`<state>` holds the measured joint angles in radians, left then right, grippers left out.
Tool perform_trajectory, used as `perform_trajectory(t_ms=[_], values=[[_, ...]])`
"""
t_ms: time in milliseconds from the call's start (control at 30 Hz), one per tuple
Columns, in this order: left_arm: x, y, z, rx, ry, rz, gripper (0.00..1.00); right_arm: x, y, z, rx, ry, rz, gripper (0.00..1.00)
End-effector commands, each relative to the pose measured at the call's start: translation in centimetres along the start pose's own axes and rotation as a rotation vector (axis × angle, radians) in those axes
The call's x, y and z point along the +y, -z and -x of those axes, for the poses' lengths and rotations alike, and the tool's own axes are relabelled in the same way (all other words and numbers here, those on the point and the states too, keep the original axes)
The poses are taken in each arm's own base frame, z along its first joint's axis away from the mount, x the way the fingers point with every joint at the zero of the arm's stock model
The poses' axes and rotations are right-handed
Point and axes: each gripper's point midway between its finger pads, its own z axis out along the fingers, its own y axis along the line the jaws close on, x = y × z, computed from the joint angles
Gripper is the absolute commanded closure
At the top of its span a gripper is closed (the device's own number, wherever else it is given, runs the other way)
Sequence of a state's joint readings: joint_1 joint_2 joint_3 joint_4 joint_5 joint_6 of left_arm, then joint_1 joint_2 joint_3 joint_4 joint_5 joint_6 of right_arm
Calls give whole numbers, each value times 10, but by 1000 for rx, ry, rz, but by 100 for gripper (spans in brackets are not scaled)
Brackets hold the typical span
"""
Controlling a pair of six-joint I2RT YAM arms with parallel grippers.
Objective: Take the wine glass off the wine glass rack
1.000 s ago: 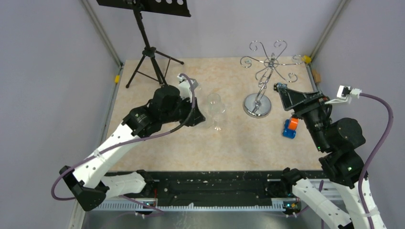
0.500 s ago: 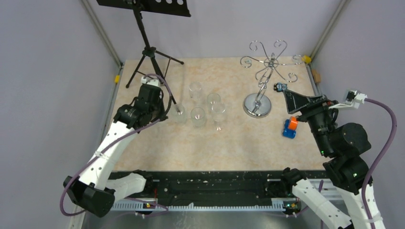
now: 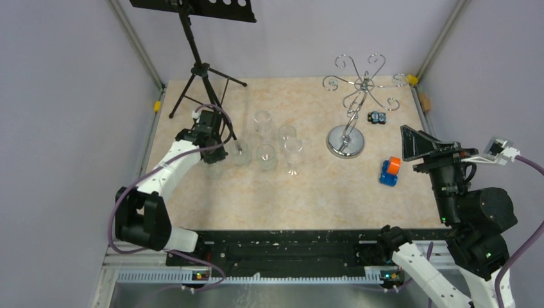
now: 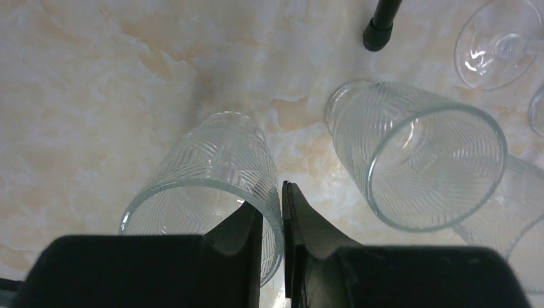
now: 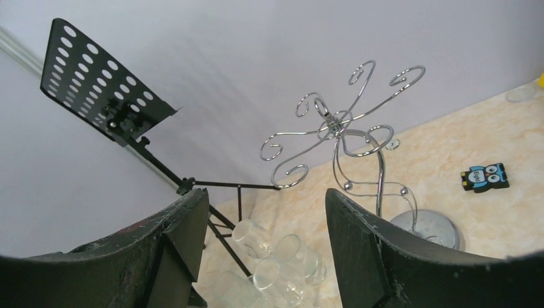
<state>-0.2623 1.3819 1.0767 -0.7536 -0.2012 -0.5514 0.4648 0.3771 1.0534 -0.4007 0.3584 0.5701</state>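
Observation:
The chrome wine glass rack [image 3: 347, 138] stands at the back right with no glass on its scroll arms; it also shows in the right wrist view [image 5: 333, 125]. A wine glass [image 3: 293, 153] stands upright on the table left of the rack, with a second one [image 3: 287, 133] behind it. My left gripper [image 3: 216, 162] is shut on the rim wall of a ribbed tumbler [image 4: 212, 173], one finger inside and one outside [image 4: 272, 199]. My right gripper [image 3: 417, 144] is open and empty, raised to the right of the rack [image 5: 266, 192].
More clear tumblers [image 3: 240, 153] [image 3: 266, 156] [image 3: 262, 120] cluster by the wine glasses. A black tripod music stand [image 3: 202, 67] stands at the back left, one foot [image 4: 377, 35] near the tumblers. An orange-blue toy [image 3: 389, 171] and an owl tile [image 3: 376, 117] lie right of the rack.
My left gripper has moved left, away from the wine glass to the left side of the glass group. My right arm has drawn back from the rack toward the near right.

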Motion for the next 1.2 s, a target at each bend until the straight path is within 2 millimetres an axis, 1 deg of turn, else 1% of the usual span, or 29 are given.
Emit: perform_trajectory(t_ms=[0, 133, 233, 333, 433, 533, 567, 733, 900, 1033, 1167], values=[[-8, -13, 31, -98, 61, -17, 100, -5, 2, 10, -47, 38, -19, 32], [-10, -22, 37, -113, 61, -12, 100, -6, 0, 8, -44, 43, -22, 32], [-8, -29, 40, -115, 67, 5, 100, -7, -1, 5, -39, 46, -24, 32], [-10, -33, 43, -126, 71, -9, 100, -7, -1, 6, -37, 49, -25, 32], [-9, -36, 47, -139, 73, -2, 100, -7, -1, 6, -35, 51, -27, 32], [-7, -41, 47, -129, 72, 6, 100, -7, 0, 6, -32, 52, -26, 32], [-7, -42, 46, -127, 71, 5, 99, -7, 0, 6, -31, 51, -26, 32], [-14, -45, 44, -104, 65, -30, 86, -8, 2, 6, -27, 44, -32, 32], [-14, -39, 43, -60, 52, -18, 71, -6, 3, 6, -21, 35, -24, 32], [-10, -26, 50, -76, 50, 0, 62, -4, 4, 8, -19, 25, -18, 32], [-6, -3, 61, -124, 58, -2, 50, -3, 6, 9, -16, 16, -16, 32]])
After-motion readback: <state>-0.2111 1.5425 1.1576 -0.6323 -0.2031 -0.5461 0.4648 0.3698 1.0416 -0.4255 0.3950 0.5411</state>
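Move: The bare spot for the tumbler-shaped wine glass, which the left fingers still pinch by the right side of its rim, is about 5 cm ahead, 3 cm left and 11 cm below the left hand. A standing tumbler is about 4 cm ahead and 8 cm right, its middle 6 cm lower; a second is 3 cm ahead, 17 cm right. The music stand's foot is 10 cm ahead, 7 cm right. From the right hand, the spot is roughly 18 cm ahead, 62 cm left and 43 cm below. The pinched glass is carried forward about 5 cm by the left hand and lowered some 2 cm early on the way, into line beside the standing tumbler. As the forward travel eases out, the fingers open from the rim, one inside the glass and one outside, and the hand begins to rise, about 1 cm. ##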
